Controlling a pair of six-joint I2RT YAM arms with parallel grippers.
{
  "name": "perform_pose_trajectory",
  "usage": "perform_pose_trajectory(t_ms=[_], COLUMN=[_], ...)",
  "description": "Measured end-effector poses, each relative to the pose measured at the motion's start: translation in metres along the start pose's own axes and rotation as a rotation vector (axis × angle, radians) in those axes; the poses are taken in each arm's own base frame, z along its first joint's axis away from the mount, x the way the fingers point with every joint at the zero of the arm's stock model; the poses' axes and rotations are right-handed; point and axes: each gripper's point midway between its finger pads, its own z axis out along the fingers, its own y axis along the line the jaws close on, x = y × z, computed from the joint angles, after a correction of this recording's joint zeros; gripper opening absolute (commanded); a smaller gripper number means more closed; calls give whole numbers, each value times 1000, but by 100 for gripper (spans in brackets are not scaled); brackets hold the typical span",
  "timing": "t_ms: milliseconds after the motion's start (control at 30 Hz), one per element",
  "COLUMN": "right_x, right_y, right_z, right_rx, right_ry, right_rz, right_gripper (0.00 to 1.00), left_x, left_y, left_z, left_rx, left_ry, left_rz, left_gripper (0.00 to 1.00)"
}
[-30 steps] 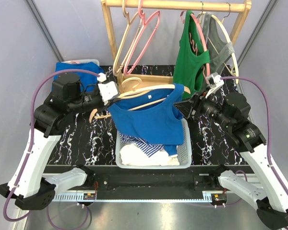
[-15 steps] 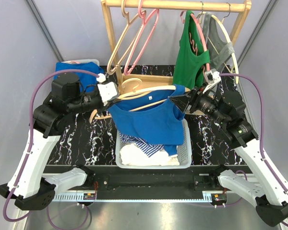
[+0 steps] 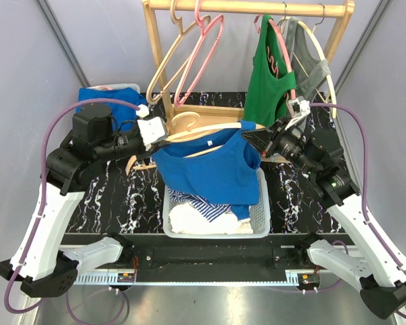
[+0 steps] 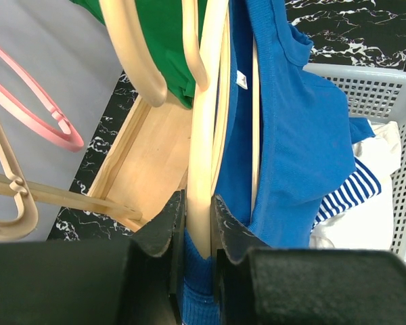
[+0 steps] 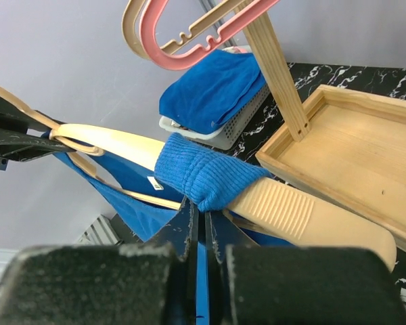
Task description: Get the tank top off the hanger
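A blue tank top (image 3: 210, 172) hangs on a light wooden hanger (image 3: 210, 128) held in the air above the basket. My left gripper (image 3: 157, 139) is shut on the hanger's left end (image 4: 201, 169), with the blue strap between the jaws too. My right gripper (image 3: 257, 143) is shut on the tank top's right strap (image 5: 206, 177), which is bunched on the hanger's ribbed right shoulder (image 5: 304, 210). The bare tip of that shoulder sticks out past the strap.
A white mesh basket (image 3: 262, 210) with white and striped clothes sits below the tank top. A wooden rack (image 3: 250, 7) behind holds empty pink and wooden hangers (image 3: 189, 61), a green top (image 3: 271, 74) and a grey top (image 3: 308, 61). A bin with blue cloth (image 3: 108, 95) is back left.
My right gripper has moved left and up onto the hanger's right shoulder and closed on the blue strap, pulling it inward. The left arm holds still.
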Motion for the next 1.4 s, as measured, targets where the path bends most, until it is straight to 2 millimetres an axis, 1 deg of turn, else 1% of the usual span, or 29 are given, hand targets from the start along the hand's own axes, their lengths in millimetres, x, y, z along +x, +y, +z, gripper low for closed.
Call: perform_pose_trajectory(t_ms=[133,267,333,400,533,633,767,867,900,1033,1100,1133,1167,1200,1233,1267,1300,1400], right_x=[-9,-19,-21,-26,-30,-25,-13,-1,1,2,7,9,13,16,18,21,25,32], right_y=[-2,-11,-18,-31,-50,-59,-70,-76,-76,-70,-63,-61,-56,-51,-46,-40,-34,-20], right_z=[-12,-27,-30,-35,-40,-38,-31,-32,-33,-40,-40,-40,-39,-37,-35,-34,-35,-43], right_rx=[49,134,176,245,349,389,423,445,447,427,396,382,362,336,310,281,250,177], right_ry=[-42,-90,-106,-137,-173,-151,-97,-58,-54,-50,-13,7,42,77,107,138,172,231], right_rz=[-4,-4,1,10,19,24,34,52,56,60,60,60,61,60,59,55,48,15], right_gripper=[0,0,0,0,0,0,0,0,0,0,4,8,23,34,41,46,59,74], left_x=[-2,-4,0,5,11,15,14,8,3,-25,-37,-41,-43,-44,-45,-45,-45,-44], left_y=[0,-2,-5,-8,-14,-20,-17,-13,-10,2,5,5,5,3,2,2,1,-1], left_z=[-2,-11,-17,-23,-34,-42,-46,-47,-47,-50,-51,-51,-52,-50,-49,-48,-46,-40], left_rx=[-3,-27,-44,-62,-83,-97,-118,-128,-130,-146,-147,-143,-137,-126,-116,-107,-96,-64], left_ry=[-5,-17,-12,-6,-3,3,2,-3,-11,-65,-97,-109,-115,-120,-126,-126,-128,-132], left_rz=[15,41,46,48,54,58,59,58,57,68,77,78,76,70,67,65,59,48], left_gripper=[0,0,0,0,0,0,0,0,0,0,0,0,0,0,0,0,0,0])
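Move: The blue tank top's right shoulder is already pinched in the right fingers around the hanger, whose tip lies about 4 cm to that hand's right and 1 cm ahead, 1 cm higher. From the same hand, the tank top's hanging body is some 9 cm left, 4 cm back and 10 below, the green tank top 14 ahead and 5 right, and the white basket 6 left, 7 back and nearly 30 below. For the left hand, that hanger tip is roughly 23 cm right, 4 ahead, about level. The tank top's right shoulder is drawn off past the hanger's end: the right hand, still pinching, goes about 7 cm right while turning some 25 degrees clockwise, dips 4 cm, then comes back left and towards the base, turning back and opening to let go. The left hand keeps the hanger, pulling it some 4 cm left and 3 back, then raises it about 5 cm, easing back right. ##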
